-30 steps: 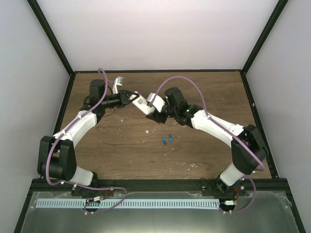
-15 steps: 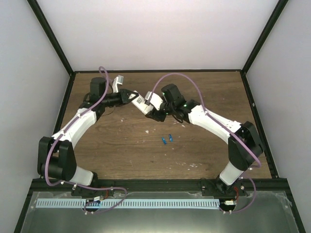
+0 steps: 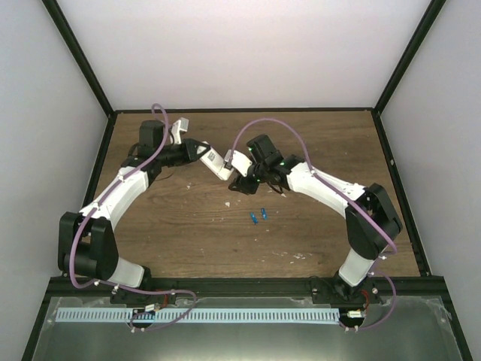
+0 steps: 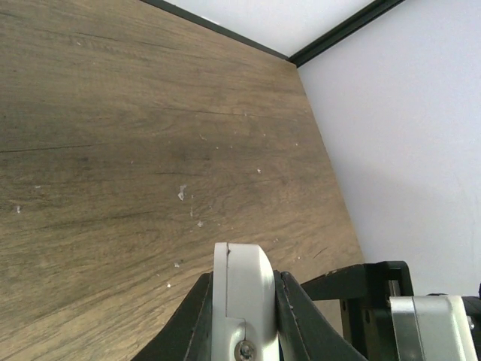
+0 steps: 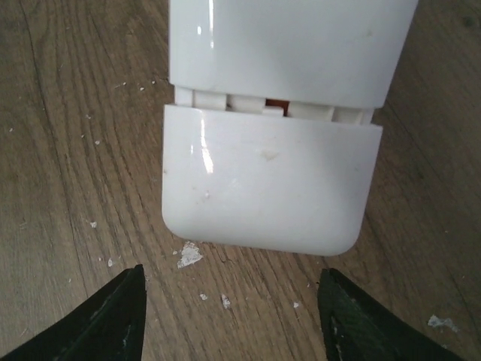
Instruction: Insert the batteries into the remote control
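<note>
My left gripper [image 3: 197, 151] is shut on the white remote control [image 3: 216, 160] and holds it above the table, pointing toward the right arm. In the left wrist view the remote control's edge [image 4: 242, 286] is pinched between the dark fingers of the left gripper [image 4: 240, 308]. The right wrist view shows the remote control's smooth back [image 5: 293, 45] and its square cover panel [image 5: 270, 180], with a narrow gap between them. My right gripper [image 5: 231, 304] is open just short of the panel's end, touching nothing. Two blue batteries [image 3: 258, 216] lie on the table below.
The wooden table [image 3: 188, 226] carries small white specks [image 5: 188, 256]. Black frame rails and white walls [image 3: 421, 150] close it in on three sides. Both arms meet above the table's back middle, and the right arm [image 4: 391, 301] shows at the left wrist view's lower right.
The right gripper has moved down a little and its jaws have narrowed a little. The left gripper and remote have stayed in about the same place.
</note>
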Controlling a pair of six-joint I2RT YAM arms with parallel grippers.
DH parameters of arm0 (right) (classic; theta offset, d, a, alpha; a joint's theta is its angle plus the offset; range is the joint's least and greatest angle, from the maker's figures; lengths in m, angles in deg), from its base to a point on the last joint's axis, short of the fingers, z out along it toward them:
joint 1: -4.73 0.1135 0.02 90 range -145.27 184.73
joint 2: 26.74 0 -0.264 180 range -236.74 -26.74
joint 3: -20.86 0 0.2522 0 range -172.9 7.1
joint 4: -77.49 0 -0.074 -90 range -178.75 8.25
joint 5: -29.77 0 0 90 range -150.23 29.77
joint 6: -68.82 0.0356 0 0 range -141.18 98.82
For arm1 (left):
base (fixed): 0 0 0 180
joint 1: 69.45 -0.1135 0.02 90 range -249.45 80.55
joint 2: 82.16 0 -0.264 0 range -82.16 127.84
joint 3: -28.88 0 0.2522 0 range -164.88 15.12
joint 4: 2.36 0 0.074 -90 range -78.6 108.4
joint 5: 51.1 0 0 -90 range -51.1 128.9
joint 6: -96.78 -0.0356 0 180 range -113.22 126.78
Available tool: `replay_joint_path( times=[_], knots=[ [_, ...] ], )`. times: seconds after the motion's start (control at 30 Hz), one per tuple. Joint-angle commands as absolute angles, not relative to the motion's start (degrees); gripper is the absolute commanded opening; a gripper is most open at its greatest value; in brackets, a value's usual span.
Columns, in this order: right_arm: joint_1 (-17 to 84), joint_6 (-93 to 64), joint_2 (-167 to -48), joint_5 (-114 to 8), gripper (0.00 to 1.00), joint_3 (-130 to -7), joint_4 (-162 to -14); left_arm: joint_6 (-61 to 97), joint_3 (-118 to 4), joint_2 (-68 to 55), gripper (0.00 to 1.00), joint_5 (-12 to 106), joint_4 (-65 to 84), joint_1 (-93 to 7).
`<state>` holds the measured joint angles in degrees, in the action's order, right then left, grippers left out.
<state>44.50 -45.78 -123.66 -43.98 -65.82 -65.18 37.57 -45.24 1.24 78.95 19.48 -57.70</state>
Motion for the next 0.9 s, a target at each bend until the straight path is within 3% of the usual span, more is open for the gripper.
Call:
replay_joint_path(
  times=[0.0, 0.13, 0.23, 0.87],
  knots=[
    [44.37, -45.33, -123.05, -45.36, 0.57, -64.86, -66.67, 36.49, -47.02, 0.59, 0.0, 79.37, 18.81, -57.91],
    [44.36, -44.83, -122.22, -45.83, 0.73, -64.38, -68.65, 36.51, -46.96, 0.77, 0.0, 80.24, 18.45, -57.88],
    [44.36, -44.91, -122.54, -45.9, 0.8, -64.99, -69.27, 36.34, -46.86, 0.9, 0.0, 81.01, 18.26, -57.86],
    [44.39, -46.13, -126.61, -42.94, 0.82, -71.11, -68.49, 36.72, -46.0, 1.09, 0.0, 82.05, 17.44, -57.91]
  ],
)
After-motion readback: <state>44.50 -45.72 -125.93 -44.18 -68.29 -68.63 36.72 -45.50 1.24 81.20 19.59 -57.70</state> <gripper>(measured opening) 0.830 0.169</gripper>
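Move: The loosened battery cover, at the lower end of the face-down remote, lies about 2 cm ahead of the right hand, 3 cm to its left and 2 cm above. The remote's middle is roughly 5 cm ahead, 6 cm left and 4 cm up, and the two blue batteries lie on the table some 11 cm back, 7 cm to the right and 15 cm below. From the left hand, the cover is about 6 cm back, 6 cm to the right and 4 cm below. The right fingers, clear of the cover and half open, spread wide while the hand first dips less than 1 cm, then climbs forward and left, ending some 2.5 cm from where it began, with its fingertips either side of the cover's end; whether they touch it can't be seen. The left hand still grips the remote by its far end and holds it nearly in place, easing back only about half a centimetre, so the right hand closes in on the cover with hardly any turn of the wrist. ##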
